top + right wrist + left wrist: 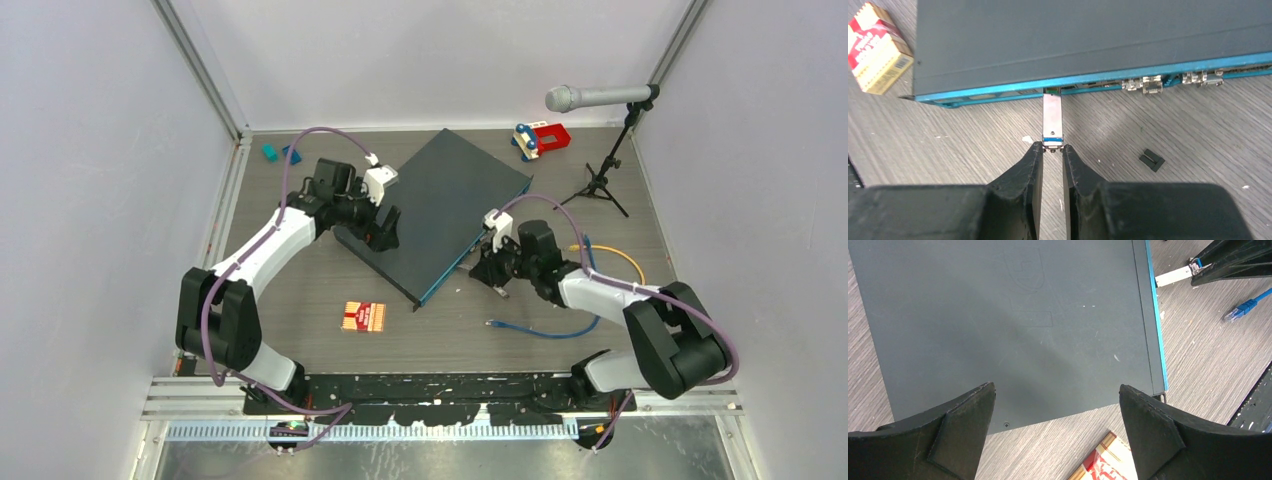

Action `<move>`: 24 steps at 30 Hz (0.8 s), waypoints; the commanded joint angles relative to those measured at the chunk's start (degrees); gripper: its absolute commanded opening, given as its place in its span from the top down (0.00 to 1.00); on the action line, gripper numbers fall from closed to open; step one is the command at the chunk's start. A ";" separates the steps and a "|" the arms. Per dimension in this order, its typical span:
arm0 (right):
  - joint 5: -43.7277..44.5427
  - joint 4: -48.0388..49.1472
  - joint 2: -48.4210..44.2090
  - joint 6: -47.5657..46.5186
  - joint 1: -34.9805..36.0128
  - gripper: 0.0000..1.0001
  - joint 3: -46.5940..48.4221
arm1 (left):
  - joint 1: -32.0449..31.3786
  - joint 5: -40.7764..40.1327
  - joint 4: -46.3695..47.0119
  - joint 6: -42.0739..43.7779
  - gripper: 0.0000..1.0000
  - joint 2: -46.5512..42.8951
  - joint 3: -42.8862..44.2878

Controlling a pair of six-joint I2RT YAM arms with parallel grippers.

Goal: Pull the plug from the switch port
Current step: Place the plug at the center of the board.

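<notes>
The switch [440, 205] lies at an angle in the middle of the table, dark slate top and teal front edge [1088, 79]. A silver plug [1052, 117] with a blue stripe sticks out from a port in that edge, most of its length outside. My right gripper [1052, 146] is shut on the plug's outer end, fingertips pinching it from both sides. The left wrist view shows the plug [1173, 277] at the teal edge too. My left gripper [1057, 390] is open over the switch's [998, 315] left part, nothing between its fingers.
A red-and-white box [363, 316] lies near the switch's near corner. A blue cable [545, 328] and a yellow cable [610, 255] lie by the right arm. A microphone on a tripod [600, 97] stands back right, beside a red toy [540, 138]. A small black piece [1151, 160] lies near the plug.
</notes>
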 commanded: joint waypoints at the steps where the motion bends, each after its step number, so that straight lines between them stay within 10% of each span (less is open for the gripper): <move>1: -5.76 -12.56 -3.33 -0.95 -0.75 0.98 9.35 | 0.08 0.65 0.35 0.32 0.03 -0.07 2.86; 12: 0.87 -47.40 -10.58 -24.27 -7.90 0.99 17.23 | -0.05 1.07 1.69 0.31 0.04 -0.02 2.85; 24: 4.40 -47.86 -11.21 -32.97 -16.23 0.95 9.72 | -3.19 -2.13 2.11 1.12 0.03 0.57 3.02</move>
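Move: Just beyond the tip of the plug still pinched in the right fingers is the switch port, about 4 cm ahead, 5 left and 3 below. The open board for this plug lies some 13 cm to the right, 5 back and 5 below; on the way the first plug lies 6 cm right and 3 back, the blue connector 3 right and 11 back, the black cap 3 right and 4 ahead. From the left hand that open spot is about 34 cm right, 14 back. Lifting the pinched plug away from the switch edge, the right hand rises about 7 cm, then swings right past the first plug and sinks again, ending some 13 cm right and 4 cm back, near its starting height. The wrist tips the fingers about 25 degrees more steeply down, and they keep their hold throughout. ##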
